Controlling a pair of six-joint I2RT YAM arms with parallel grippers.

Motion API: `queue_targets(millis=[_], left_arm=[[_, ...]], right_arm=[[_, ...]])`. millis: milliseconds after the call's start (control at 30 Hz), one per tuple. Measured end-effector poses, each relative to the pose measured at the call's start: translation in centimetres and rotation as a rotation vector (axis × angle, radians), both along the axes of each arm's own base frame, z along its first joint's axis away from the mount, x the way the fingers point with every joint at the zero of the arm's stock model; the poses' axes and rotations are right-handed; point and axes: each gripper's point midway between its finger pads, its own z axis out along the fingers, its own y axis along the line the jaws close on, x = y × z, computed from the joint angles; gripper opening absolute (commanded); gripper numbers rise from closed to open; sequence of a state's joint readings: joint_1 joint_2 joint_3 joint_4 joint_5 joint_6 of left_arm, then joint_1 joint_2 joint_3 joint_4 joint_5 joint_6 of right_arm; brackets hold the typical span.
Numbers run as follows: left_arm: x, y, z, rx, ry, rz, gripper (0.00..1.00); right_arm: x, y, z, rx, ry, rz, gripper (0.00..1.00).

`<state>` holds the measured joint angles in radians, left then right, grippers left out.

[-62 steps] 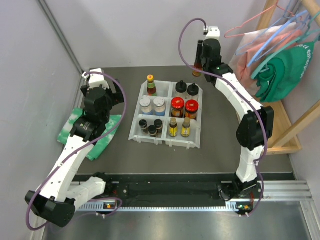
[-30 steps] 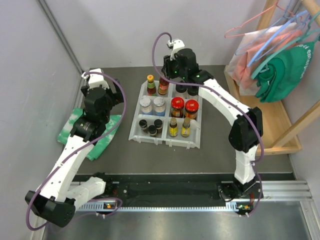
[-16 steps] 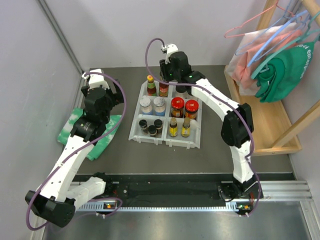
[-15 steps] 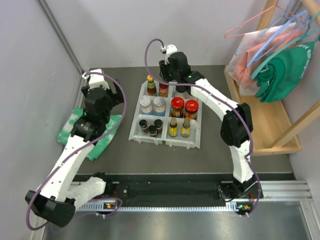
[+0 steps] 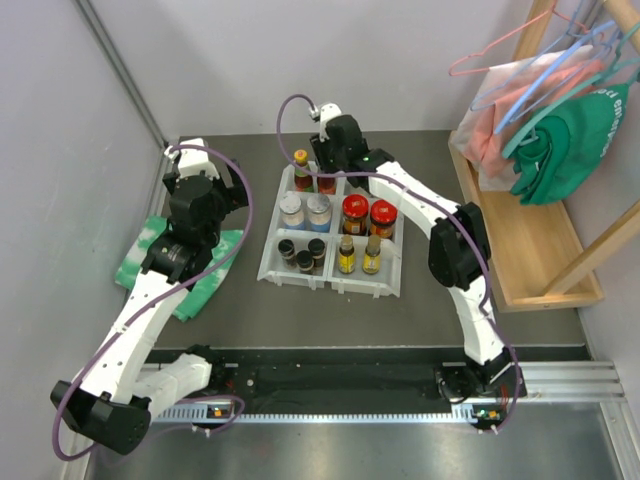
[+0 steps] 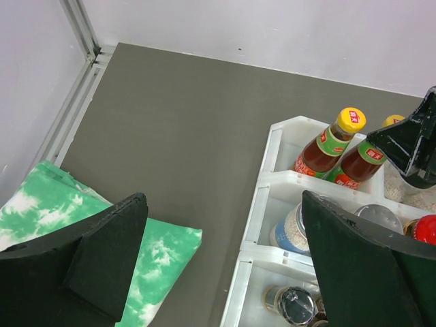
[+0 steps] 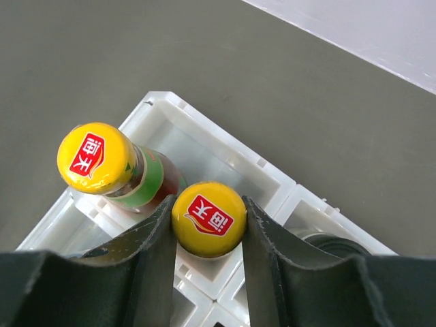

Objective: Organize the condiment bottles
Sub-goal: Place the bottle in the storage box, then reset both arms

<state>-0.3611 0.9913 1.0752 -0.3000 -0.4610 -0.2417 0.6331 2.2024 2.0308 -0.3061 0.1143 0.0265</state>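
Observation:
A white tray point(image 5: 332, 283) holds the condiment bottles. My right gripper point(image 5: 327, 162) is shut on the yellow cap of a brown sauce bottle point(image 7: 208, 218), held upright in the tray's far-left compartment point(image 7: 225, 146). It stands next to a matching yellow-capped bottle point(image 7: 102, 158), and both show in the left wrist view point(image 6: 334, 139). Pale-lidded jars point(image 5: 305, 210), red-lidded jars point(image 5: 368, 214), tiny dark spice jars point(image 5: 300, 252) and two small sauce bottles point(image 5: 359, 256) fill other compartments. My left gripper point(image 6: 225, 231) is open and empty, hovering between the green-white cloth point(image 6: 41, 211) and the tray.
The green-white cloth point(image 5: 150, 255) lies at the table's left. A wooden rack with hangers and a green bag point(image 5: 560, 140) stands at the right. Walls close off the back and left sides.
My right arm swung left from the back right with the sauce bottle and lowered it into the far-left compartment beside the other yellow-capped bottle. The left arm has not moved.

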Motion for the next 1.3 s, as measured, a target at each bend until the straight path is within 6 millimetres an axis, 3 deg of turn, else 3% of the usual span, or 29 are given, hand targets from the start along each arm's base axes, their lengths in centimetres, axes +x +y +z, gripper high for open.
queue_targets(millis=[67, 100, 300, 533, 633, 767, 867, 967, 1167, 1300], left_arm=[[0.0, 0.0, 0.0, 0.0, 0.0, 0.0, 0.99], [0.0, 0.0, 0.0, 0.0, 0.0, 0.0, 0.99], [0.0, 0.0, -0.1, 0.0, 0.002, 0.0, 0.99], [0.3, -0.2, -0.8, 0.008, 0.027, -0.004, 0.99], [0.3, -0.4, -1.2, 0.012, 0.045, -0.015, 0.99], [0.2, -1.0, -1.2, 0.01, 0.063, -0.049, 0.99], [0.0, -1.3, -1.2, 0.003, 0.075, -0.073, 0.99], [-0.2, -1.8, -1.5, -0.012, 0.092, -0.095, 0.99], [-1.0, -2.5, -2.9, -0.038, 0.154, -0.131, 0.99], [-1.5, -3.0, -3.8, -0.054, 0.196, -0.153, 0.99]], right_arm=[[0.0, 0.0, 0.0, -0.001, -0.001, -0.002, 0.41], [0.0, 0.0, 0.0, -0.001, -0.001, -0.003, 0.51], [0.7, -0.6, 1.0, -0.029, -0.047, -0.028, 0.77], [1.4, -0.7, 2.5, -0.02, -0.096, -0.049, 0.87], [1.4, -0.8, 2.7, -0.018, -0.098, -0.056, 0.99], [1.2, -1.6, 4.3, -0.016, -0.115, -0.083, 0.99], [0.3, -2.6, 6.8, 0.004, -0.123, -0.113, 0.99], [-1.8, -4.5, 9.9, 0.033, -0.134, -0.147, 0.99], [-8.9, -10.5, 14.4, 0.093, -0.14, -0.225, 0.99], [-14.0, -14.6, 13.1, 0.105, -0.101, -0.274, 0.99]])
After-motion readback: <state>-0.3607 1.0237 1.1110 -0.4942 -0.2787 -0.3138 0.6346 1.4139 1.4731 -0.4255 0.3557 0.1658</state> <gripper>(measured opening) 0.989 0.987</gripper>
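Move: The right hand still pinches the yellow-capped bottle by its top, its middle some 6 cm straight below, in the storage box's far left compartment. Level with it, the other sauce bottle stands about 5 cm left and the nearer black-capped jar 8 cm right; a white-lidded jar is some 8 cm back and 1 cm left. From the left hand, the held bottle lies roughly 14 cm ahead, 22 cm right and 18 cm below. Right hand opens off the bottle, rises, then sweeps back-right some 20 cm; left hand dips rightward 5 cm. ##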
